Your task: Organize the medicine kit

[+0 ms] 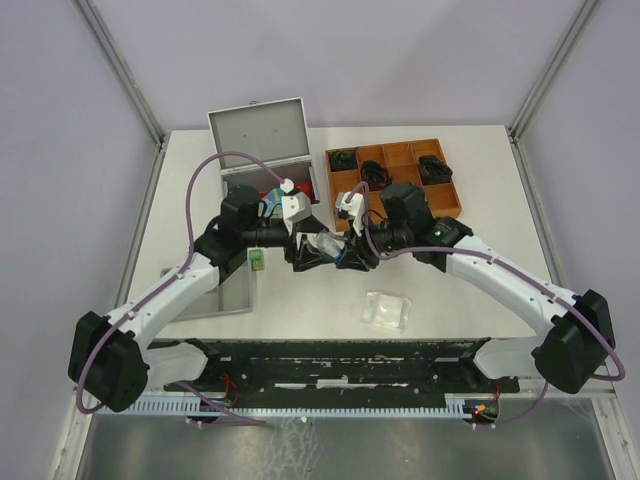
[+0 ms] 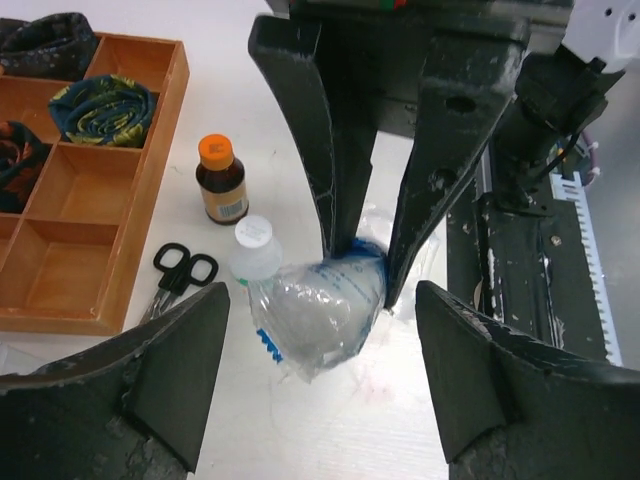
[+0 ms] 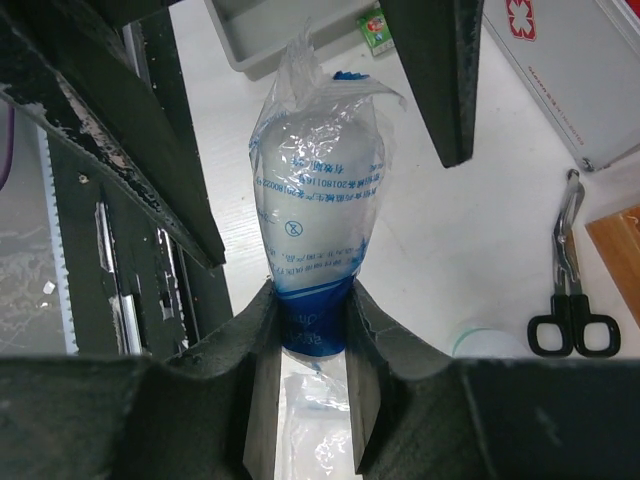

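Note:
A clear plastic bag (image 3: pixel 318 200) with blue print and white padding hangs above the table, and my right gripper (image 3: pixel 312 330) is shut on its blue end. In the left wrist view the bag (image 2: pixel 320 305) sticks out between my left gripper's (image 2: pixel 320 360) two wide-set fingertips. That gripper is open and neither fingertip touches the bag. In the top view the two grippers meet mid-table, left (image 1: pixel 303 258) and right (image 1: pixel 347 255). The silver-grey medicine kit (image 1: pixel 258 130) stands open at the back left; its corner (image 3: pixel 580 90) shows in the right wrist view.
A brown wooden tray (image 1: pixel 395 180) with dark rolled items stands back right. Near it lie a brown bottle (image 2: pixel 221 180), a white-capped bottle (image 2: pixel 254 248) and black scissors (image 2: pixel 178 275). A grey insert tray (image 1: pixel 225 290) and small green box (image 1: pixel 257 260) sit left, a clear packet (image 1: pixel 387 310) near front.

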{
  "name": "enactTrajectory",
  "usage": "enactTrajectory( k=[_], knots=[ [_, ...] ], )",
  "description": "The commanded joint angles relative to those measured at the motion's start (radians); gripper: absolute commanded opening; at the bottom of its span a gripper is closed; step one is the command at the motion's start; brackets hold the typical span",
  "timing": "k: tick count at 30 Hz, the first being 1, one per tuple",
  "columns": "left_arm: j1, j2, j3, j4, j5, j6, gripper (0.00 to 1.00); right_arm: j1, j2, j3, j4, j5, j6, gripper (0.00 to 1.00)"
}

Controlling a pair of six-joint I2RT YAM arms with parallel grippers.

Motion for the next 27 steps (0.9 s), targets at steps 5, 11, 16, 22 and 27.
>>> enactTrajectory(
  k=[5, 11, 16, 22, 27],
  knots=[
    [0.002, 0.046, -0.038, 0.251, 0.11, -0.261, 0.61, 0.005, -0.056, -0.065, 0.165, -0.043, 0.064, 0.32],
    [0.002, 0.061, -0.019, 0.161, 0.122, -0.198, 0.38, 0.006, -0.072, -0.077, 0.174, -0.028, 0.061, 0.38],
    [0.005, 0.048, 0.033, -0.019, 0.109, -0.058, 0.05, 0.004, -0.059, -0.047, 0.113, 0.01, 0.044, 0.57],
    [0.019, 0.042, 0.163, -0.377, -0.059, 0.204, 0.03, 0.005, -0.06, -0.021, 0.024, 0.066, -0.016, 0.79],
    [0.042, 0.108, 0.353, -0.78, -0.35, 0.405, 0.03, 0.003, -0.083, -0.007, -0.047, 0.089, -0.086, 0.82]
  ],
)
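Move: Between the two grippers hangs the plastic-wrapped roll: its middle is about 2 cm to the right of the left hand and 4 cm to the left of the right hand, which holds its blue end, roughly 1 cm below both hands. From the left hand, down on the table, the white bottle is some 6 cm ahead and 9 cm right, the scissors about 12 cm ahead and 4 cm right, and the open box 20 cm ahead and 14 cm left. Closing its wide-open fingers around the roll, the left hand edges about 1 cm right and back and sinks slightly until it pinches the wrapped end. Only then does the right hand let go, opening wide while easing about 1 cm down and right; the left hand draws the roll left and forward, some 3 cm, rolling its wrist about 10 degrees. ##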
